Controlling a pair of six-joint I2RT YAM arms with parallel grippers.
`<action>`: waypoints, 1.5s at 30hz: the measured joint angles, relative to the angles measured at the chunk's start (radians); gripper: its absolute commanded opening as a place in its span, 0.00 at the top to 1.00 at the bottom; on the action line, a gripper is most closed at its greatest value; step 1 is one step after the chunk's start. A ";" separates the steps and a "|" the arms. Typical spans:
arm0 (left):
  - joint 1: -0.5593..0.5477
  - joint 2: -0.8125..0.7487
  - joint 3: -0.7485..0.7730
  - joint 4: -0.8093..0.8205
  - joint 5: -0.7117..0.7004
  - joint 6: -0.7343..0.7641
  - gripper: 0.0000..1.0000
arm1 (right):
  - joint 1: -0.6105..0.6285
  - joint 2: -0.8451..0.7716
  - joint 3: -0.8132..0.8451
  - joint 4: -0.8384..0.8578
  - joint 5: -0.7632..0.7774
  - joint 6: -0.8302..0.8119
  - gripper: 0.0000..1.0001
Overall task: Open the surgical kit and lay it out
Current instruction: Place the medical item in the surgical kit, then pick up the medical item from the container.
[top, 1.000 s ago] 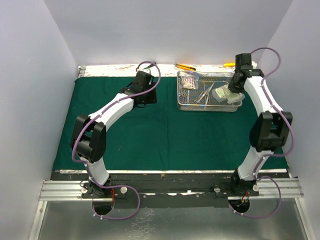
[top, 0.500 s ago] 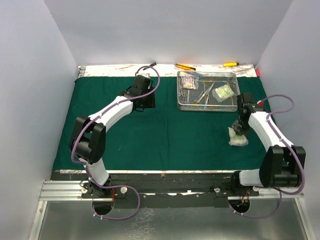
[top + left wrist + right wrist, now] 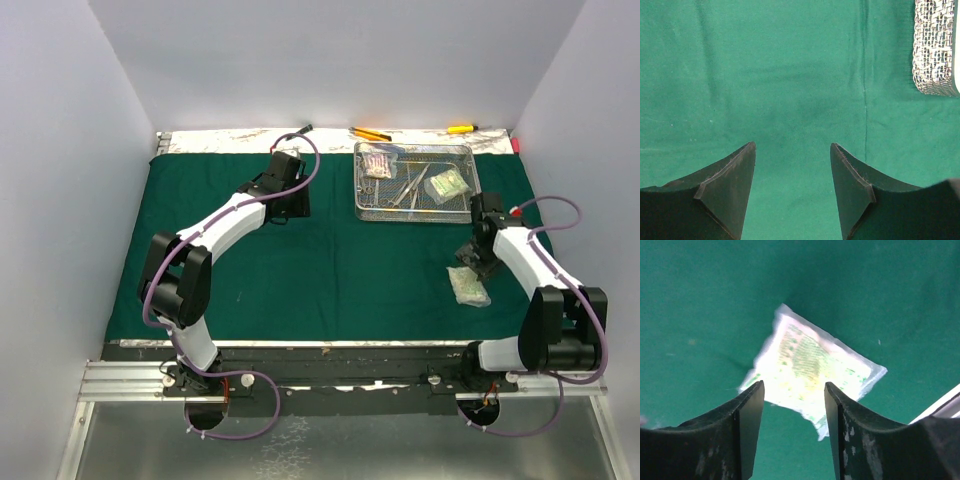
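The dark green cloth [image 3: 330,270] lies spread flat over the table. On its far right part stands the silver wire-mesh tray [image 3: 470,212], holding steel clamps [image 3: 403,188], a pinkish packet [image 3: 376,162] and a greenish packet [image 3: 450,182]. Another clear packet [image 3: 468,286] [image 3: 812,365] lies flat on the cloth near the right front. My right gripper [image 3: 473,258] [image 3: 794,390] hovers just above it, open, with nothing between the fingers. My left gripper [image 3: 290,205] [image 3: 792,150] is open over bare cloth left of the tray [image 3: 935,50].
Loose tools lie on the foil strip behind the cloth: a dark one [image 3: 303,129], an orange one [image 3: 368,132] and a yellow one [image 3: 460,128]. White walls close in on three sides. A black bar [image 3: 330,350] runs along the cloth's near edge.
My right gripper carried a packet from the tray to the cloth's right front, then opened and let it drop flat. The left arm has barely moved.
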 measured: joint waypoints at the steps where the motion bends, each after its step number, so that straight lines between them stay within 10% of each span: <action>1: 0.000 0.000 0.000 0.000 0.000 0.000 0.37 | 0.000 0.000 0.026 -0.010 0.001 -0.003 0.42; 9: 0.002 0.000 0.000 0.000 0.000 0.000 0.37 | 0.000 0.052 0.356 0.003 -0.003 -0.100 0.41; 32: 0.038 0.053 0.067 -0.025 0.015 0.003 0.37 | 0.000 0.985 1.194 0.098 -0.089 -0.375 0.52; 38: 0.048 0.069 0.077 -0.037 0.023 0.003 0.37 | 0.000 1.001 1.203 0.100 -0.105 -0.392 0.96; 45: 0.058 0.069 0.080 -0.043 0.027 0.004 0.37 | 0.000 0.987 1.186 0.116 -0.122 -0.403 0.99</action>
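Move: The bag I'm going for lies inside the kit tray, about 31 cm straight ahead of my right hand and some 2 cm lower. About 10 cm to the left of that bag, level with it, are the metal forceps, and a yellow-handled tool lies about 19 cm beyond it and 4 cm to its right. The bag I have just put down is almost directly under this hand, some 4 cm below. From my left hand, the tray bag is about 43 cm right, 14 cm ahead and 9 cm lower. I leave the bag on the cloth and swing my open right hand about 31 cm forward, arching some 11 cm up over the tray's near rim and down inside, turning about 20 degrees counter-clockwise and tilting the fingers a little forward. There I shut the fingers, pinching the remaining bag. My left hand drifts a couple of centimetres forward and left, empty. ##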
